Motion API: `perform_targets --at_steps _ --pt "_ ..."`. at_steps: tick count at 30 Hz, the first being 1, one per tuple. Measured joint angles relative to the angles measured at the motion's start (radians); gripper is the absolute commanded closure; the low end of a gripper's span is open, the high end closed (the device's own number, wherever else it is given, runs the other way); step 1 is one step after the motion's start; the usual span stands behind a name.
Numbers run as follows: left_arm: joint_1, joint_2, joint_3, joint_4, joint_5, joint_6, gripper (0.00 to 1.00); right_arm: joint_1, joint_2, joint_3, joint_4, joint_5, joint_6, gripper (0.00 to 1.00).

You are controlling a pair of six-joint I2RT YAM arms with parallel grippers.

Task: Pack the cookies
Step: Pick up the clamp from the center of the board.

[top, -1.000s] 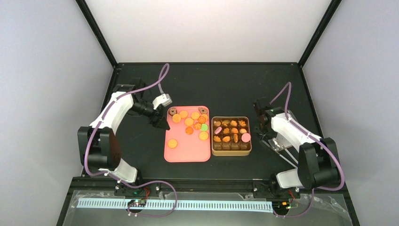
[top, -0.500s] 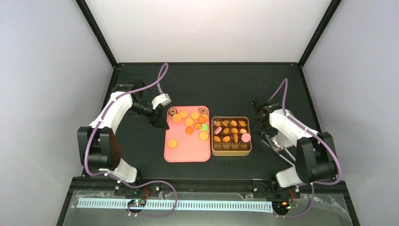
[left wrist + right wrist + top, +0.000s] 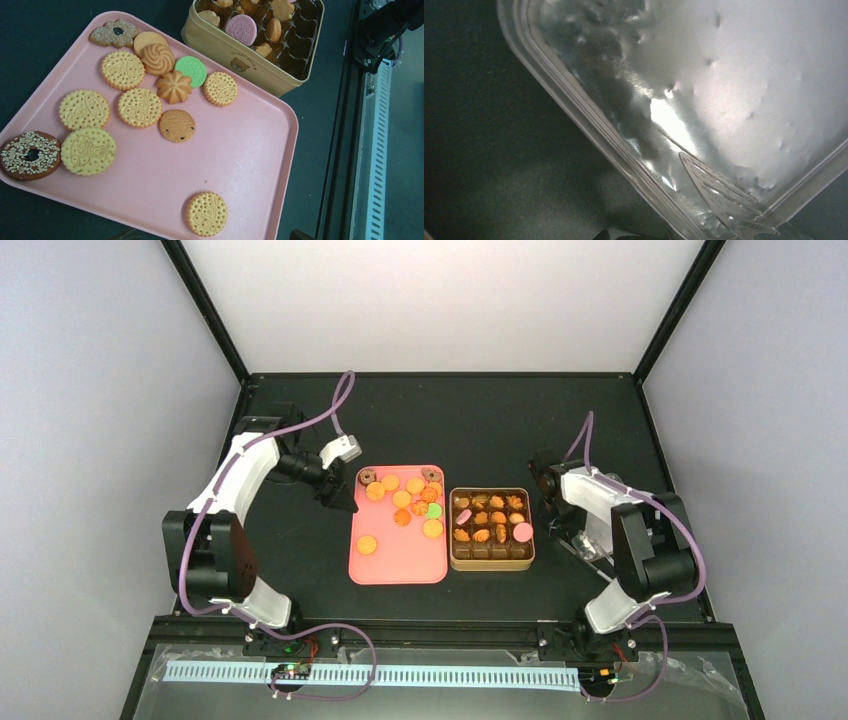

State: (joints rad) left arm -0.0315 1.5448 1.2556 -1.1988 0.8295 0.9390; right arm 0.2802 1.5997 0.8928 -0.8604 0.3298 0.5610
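Observation:
Several cookies (image 3: 405, 500) lie loose on the far half of a pink tray (image 3: 400, 565), and one lies apart nearer the front (image 3: 367, 545). In the left wrist view they are round yellow and orange cookies (image 3: 140, 107), with a green one (image 3: 190, 70) among them. More cookies (image 3: 490, 518) fill compartments of a gold tin (image 3: 491, 561) just right of the tray. My left gripper (image 3: 342, 498) hovers at the tray's far left edge, open, with two fingertips (image 3: 122, 235) showing low in its view. My right gripper (image 3: 547, 502) sits right of the tin; only dark fingertips (image 3: 602, 235) show.
A clear plastic lid (image 3: 749, 75) lies on the black table to the right of the tin, with perforated tongs (image 3: 719, 192) resting on it. The same tongs (image 3: 590, 548) show beside the right arm. Black frame rails edge the table.
The right arm has folded in, its elbow swinging left and its gripper edging toward the tin. The left arm has barely moved.

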Motion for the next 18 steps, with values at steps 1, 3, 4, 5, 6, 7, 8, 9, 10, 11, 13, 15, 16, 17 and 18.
perform_targets --at_steps 1,3,4,5,6,7,8,9,10,11,13,15,16,17,18 --pt "0.001 0.000 0.000 -0.001 0.000 0.000 0.20 0.000 0.008 0.000 0.001 0.003 0.001 0.74" --pt "0.004 0.000 0.002 -0.002 0.000 0.000 0.20 0.000 0.018 0.000 0.001 0.010 0.001 0.80" --pt "0.005 0.000 0.003 -0.003 0.000 0.000 0.20 0.000 0.021 0.000 0.002 0.013 0.003 0.83" --pt "0.005 0.000 0.005 -0.004 0.000 0.000 0.20 0.000 0.023 0.000 0.002 0.017 0.000 0.86" --pt "0.005 0.000 0.006 -0.005 0.000 0.000 0.20 0.001 0.024 0.000 0.002 0.022 0.002 0.90" --pt "0.005 0.000 0.008 -0.006 0.000 0.000 0.20 0.001 0.025 0.000 0.003 0.027 0.003 0.93" --pt "0.005 0.000 0.010 -0.006 0.000 0.000 0.20 0.001 0.025 0.001 0.004 0.032 0.005 0.97" --pt "0.005 0.000 0.011 -0.006 0.000 0.000 0.20 0.001 0.025 0.001 0.005 0.036 0.000 0.99" --pt "0.005 0.000 0.013 -0.007 0.000 0.000 0.20 0.001 0.025 0.003 0.004 0.039 0.002 0.99" --pt "0.005 0.000 0.015 -0.006 -0.001 0.000 0.20 0.001 0.025 0.004 0.005 0.042 0.001 0.99" --pt "0.005 0.000 0.016 -0.007 -0.002 0.000 0.20 0.001 0.025 0.008 0.005 0.050 0.001 0.99" --pt "0.005 0.000 0.016 -0.007 -0.004 0.000 0.20 0.001 0.025 0.011 0.006 0.054 0.001 0.99" --pt "0.005 0.000 0.016 -0.007 -0.005 -0.001 0.20 0.001 0.025 0.013 0.007 0.055 0.002 0.99" --pt "0.006 0.000 0.016 -0.007 -0.006 -0.001 0.20 0.001 0.025 0.015 0.007 0.055 0.002 0.99" --pt "0.006 0.000 0.016 -0.007 -0.007 -0.001 0.20 0.001 0.024 0.017 0.007 0.057 0.002 0.99"
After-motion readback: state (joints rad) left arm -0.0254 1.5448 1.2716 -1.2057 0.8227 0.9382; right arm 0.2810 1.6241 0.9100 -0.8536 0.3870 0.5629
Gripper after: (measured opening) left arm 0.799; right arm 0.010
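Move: The tongs (the clamp) lie splayed just by the right hand. The end of their nearer arm is right at its fingertips, with their middle some 9 cm to the right, 6 cm back and about 1 cm below. The metal tray's middle is about 8 cm right and 5 cm ahead, and the cookie tin's is 14 cm left and 2 cm ahead. From the left hand the tongs are roughly 50 cm right, 13 cm back and 16 cm down. The right fingers close from about a third open to fully shut around the end of the tongs' nearer arm, low beside the metal tray's left rim. While closing, the hand eases rightward towards the rim by under 1 cm, then creeps about 1 cm forward, the fingers still pointing almost straight down. ##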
